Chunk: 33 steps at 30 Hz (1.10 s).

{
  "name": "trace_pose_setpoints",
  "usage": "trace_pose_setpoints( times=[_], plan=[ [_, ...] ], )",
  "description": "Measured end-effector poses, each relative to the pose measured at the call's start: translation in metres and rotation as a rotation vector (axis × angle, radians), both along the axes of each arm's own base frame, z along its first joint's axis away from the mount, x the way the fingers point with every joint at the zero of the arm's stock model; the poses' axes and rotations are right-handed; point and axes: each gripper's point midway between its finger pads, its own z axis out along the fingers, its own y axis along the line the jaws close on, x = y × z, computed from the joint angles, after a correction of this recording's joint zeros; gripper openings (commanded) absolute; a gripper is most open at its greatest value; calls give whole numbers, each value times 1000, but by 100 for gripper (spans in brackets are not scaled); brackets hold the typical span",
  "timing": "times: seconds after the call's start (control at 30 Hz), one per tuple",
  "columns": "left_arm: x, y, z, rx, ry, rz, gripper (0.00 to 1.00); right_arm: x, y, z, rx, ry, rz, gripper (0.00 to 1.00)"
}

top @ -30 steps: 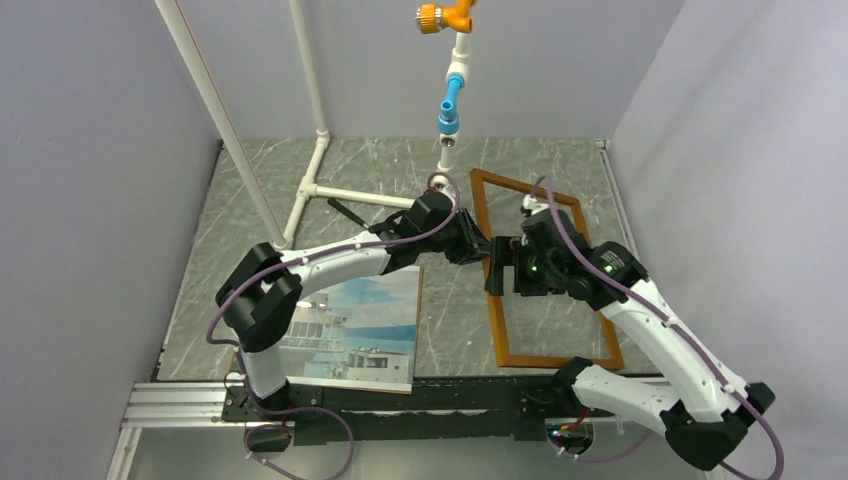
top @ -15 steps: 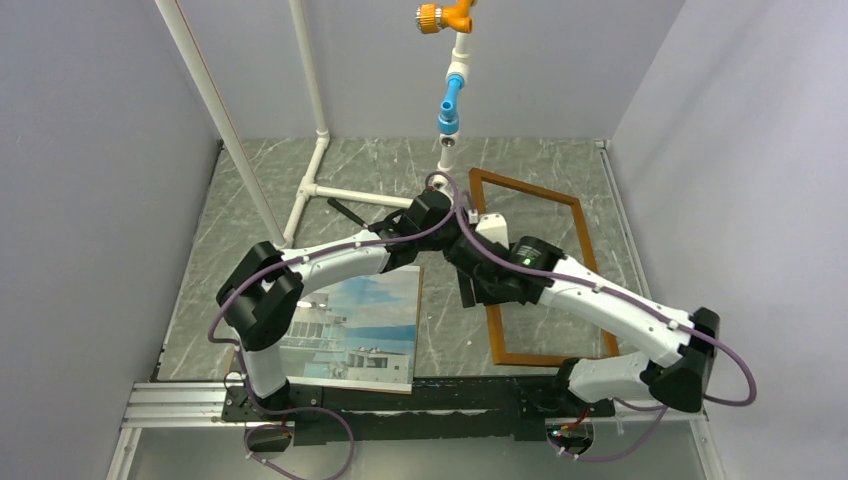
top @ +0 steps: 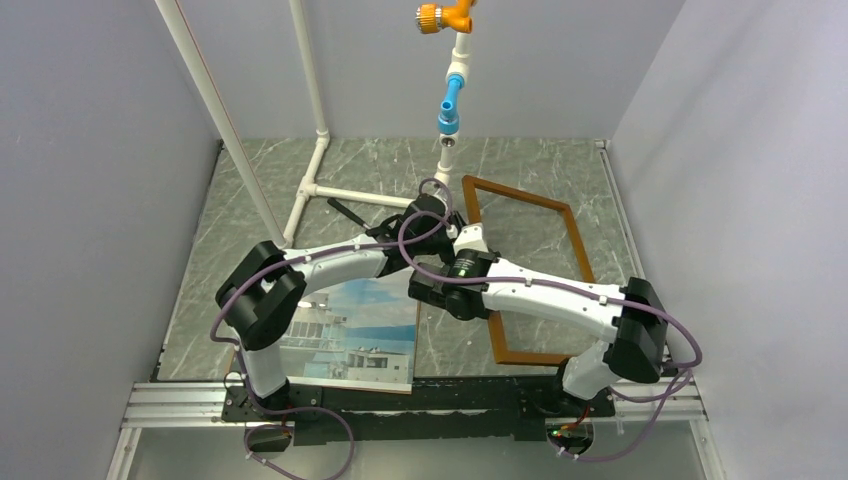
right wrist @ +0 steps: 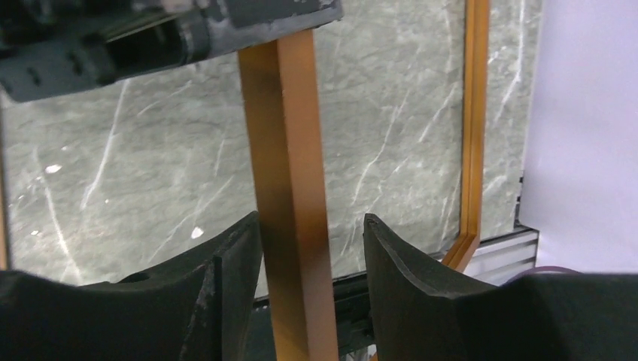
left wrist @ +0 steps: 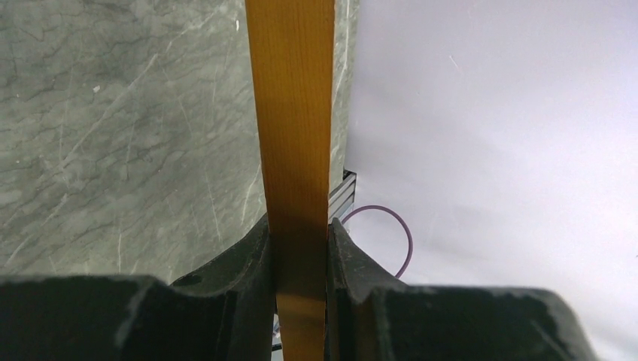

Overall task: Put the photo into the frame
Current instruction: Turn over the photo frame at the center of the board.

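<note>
The frame (top: 575, 240), thin orange-brown wood, lies at the right centre of the table, partly hidden behind my right arm. My left gripper (top: 455, 222) is shut on its left rail (left wrist: 290, 113), which fills the gap between the fingers of the left gripper (left wrist: 299, 226). My right gripper (top: 470, 300) straddles the same rail (right wrist: 282, 135) nearer the front. The right gripper (right wrist: 312, 226) is open: the left finger is against the wood and a gap shows on the right. The photo (top: 355, 335), a white building against blue sky, lies flat at the front left, partly under the left arm.
White pipework (top: 320, 185) stands at the back left. An upright pipe with blue and orange fittings (top: 450, 100) is behind the frame. A small black object (top: 345, 212) lies near the pipework. An aluminium rail (top: 180, 405) runs along the near edge. Grey walls enclose the table.
My right arm has turned its gripper at the frame's left rail, and its jaws have narrowed around it. The frame has shifted slightly left. The left grip is unchanged.
</note>
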Motion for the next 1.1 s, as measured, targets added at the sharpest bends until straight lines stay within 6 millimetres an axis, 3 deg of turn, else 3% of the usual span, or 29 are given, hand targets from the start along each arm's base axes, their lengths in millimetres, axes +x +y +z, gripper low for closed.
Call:
trace_pose_setpoints(
  times=[0.1, 0.4, 0.53, 0.77, 0.87, 0.97, 1.1],
  plan=[
    [-1, 1, -2, -12, 5, -2, 0, 2, -5, -1, -37, -18, -18, 43],
    [-1, -1, 1, -56, -10, -2, 3, 1, -2, -2, -40, -34, -14, 0],
    [-1, -1, 1, -62, -14, -2, 9, 1, -2, -2, -40, -34, -13, 0],
    [-2, -1, 2, -83, -31, -3, 42, 1, -2, -1, -40, -36, -11, 0],
    [-4, 0, 1, -97, -35, -12, 48, 4, -5, 3, -47, -54, -8, 0],
    [-8, 1, 5, -131, -39, -21, 61, 5, -5, 9, -39, -62, -4, 0],
    [-11, 0, 11, -171, -51, -34, 69, 7, -4, 22, 2, -80, 1, 0]
  ],
)
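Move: The raised left bar of the photo frame runs right at the right hand's point, between its half-open fingers, not yet pinched, and the left hand already grips that bar farther along. The frame's right bar lies on the board about 22 cm to the right, 8 cm farther out and 15 cm down from the right hand. The photo lies some 34 cm to the right hand's left, 2 cm back and 16 cm below. The right hand stays nearly in place and closes its fingers on the raised bar, nearer the bases than the left hand's grip, then keeps this pinch and lifts about 2 cm while tipping only slightly. The left hand keeps its hold until the right has the bar, then opens to a bit over half, rolling some 10 degrees with its left side sinking and easing about 1 cm back and 1 cm up. ##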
